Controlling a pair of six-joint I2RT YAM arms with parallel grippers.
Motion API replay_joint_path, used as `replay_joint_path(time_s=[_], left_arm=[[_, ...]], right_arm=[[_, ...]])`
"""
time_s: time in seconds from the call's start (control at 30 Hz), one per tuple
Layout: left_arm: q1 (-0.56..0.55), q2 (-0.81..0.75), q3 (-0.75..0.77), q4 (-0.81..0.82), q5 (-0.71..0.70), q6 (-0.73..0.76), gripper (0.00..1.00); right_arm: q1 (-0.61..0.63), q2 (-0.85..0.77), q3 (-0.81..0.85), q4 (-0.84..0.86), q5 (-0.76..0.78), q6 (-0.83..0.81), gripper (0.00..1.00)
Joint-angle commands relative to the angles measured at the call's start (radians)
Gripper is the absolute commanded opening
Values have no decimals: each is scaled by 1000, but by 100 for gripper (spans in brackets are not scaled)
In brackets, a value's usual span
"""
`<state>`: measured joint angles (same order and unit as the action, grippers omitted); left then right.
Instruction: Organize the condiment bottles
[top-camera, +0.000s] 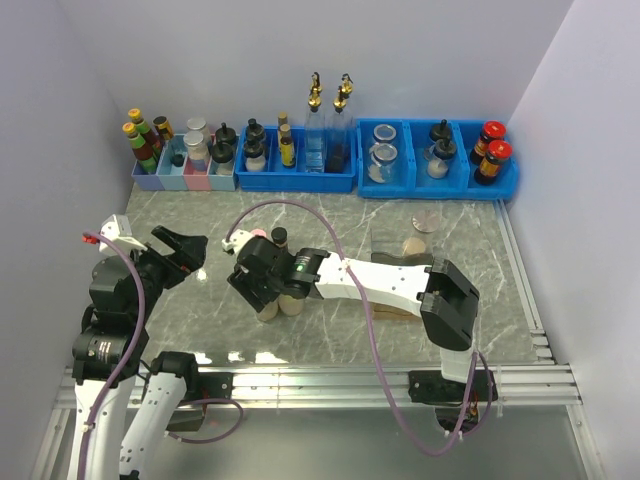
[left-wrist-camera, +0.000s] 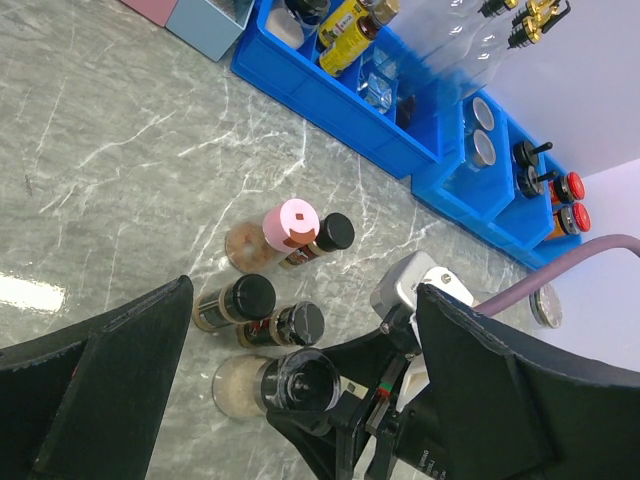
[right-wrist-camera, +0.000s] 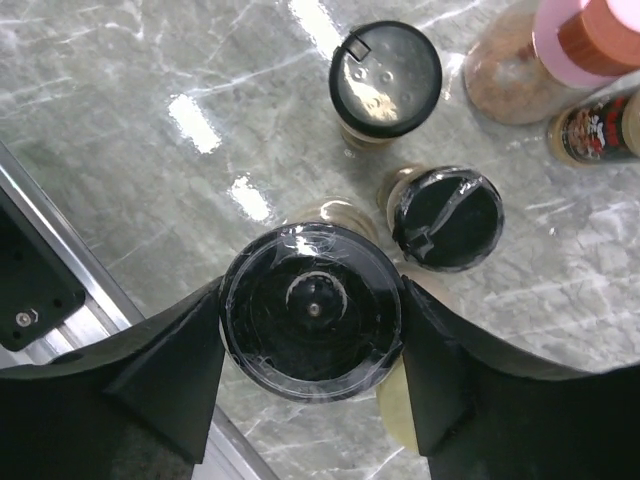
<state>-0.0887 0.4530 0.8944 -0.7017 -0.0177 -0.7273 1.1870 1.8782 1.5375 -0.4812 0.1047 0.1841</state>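
Several small spice jars stand grouped on the marble table. In the right wrist view my right gripper (right-wrist-camera: 312, 330) is shut on a black-lidded jar (right-wrist-camera: 310, 310) with beige contents, one finger on each side of its lid. Beside it stand two black-lidded jars (right-wrist-camera: 385, 78) (right-wrist-camera: 447, 217) and a pink-lidded jar (right-wrist-camera: 575, 40). In the left wrist view the held jar (left-wrist-camera: 298, 381) is upright, base at the table, beside black-lidded jars (left-wrist-camera: 248, 296) (left-wrist-camera: 300, 324) (left-wrist-camera: 333, 232) and the pink-lidded one (left-wrist-camera: 290, 225). My left gripper (top-camera: 185, 250) is open and empty, left of the group.
Blue bins (top-camera: 440, 185) and small pastel bins (top-camera: 185, 178) line the back wall, holding more jars, tall gold-spouted bottles (top-camera: 315, 120) and red-capped sauce bottles (top-camera: 490, 150). A clear-lidded jar with beige contents stands at right.
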Motion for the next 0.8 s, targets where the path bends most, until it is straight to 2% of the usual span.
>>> replay_joint_path(time_s=[0.0,0.13,0.23,0.3,0.57,0.77], left_arm=[[-5,-13,3,18,-10,-4,99],[-5,-17,-2,15,-11,-6,99],[-3,-17,0,13,-13,-9,99],[-3,-19,0,15,-14,-11,99],[-3,-13,6,19,-18,-11,99],[-3,-13,3,24,-18,-15,99]], right_arm=[[5,4,33,38,-53,8,55],[3,-11,36,15,-57,11,37],[6,-68,38,1,-75,9,8],[6,-109,23,10,-98,11,0],[-44,-330,23,-56,-50,38,0],[-203,-491,-68,-82,30,66,0]])
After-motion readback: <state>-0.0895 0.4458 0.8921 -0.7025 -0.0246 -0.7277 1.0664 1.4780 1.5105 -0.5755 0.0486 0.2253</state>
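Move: The tiered rack, where the black-lidded jar already held by the right gripper should go, lies about 33 cm right, 7 cm ahead and 8 cm below that hand. Some 8 cm below it stand the yellow-lidded jar, 6 cm right and 1 cm ahead; the dark grinder, 4 cm ahead and 1 cm right; and the small black-capped bottle, 5 cm ahead and 3 cm left. From the left hand the rack is roughly 40 cm right, 5 cm ahead and 24 cm below. Keep the right fingers closed on the black-lidded jar's lid and ease the jar up off the table, drawing back a couple of centimetres at first. Then lift fast to about 15 cm, swinging 7 cm to the right and slightly forward again as you climb, and let the fingertips tilt up to the left some 15 degrees. ##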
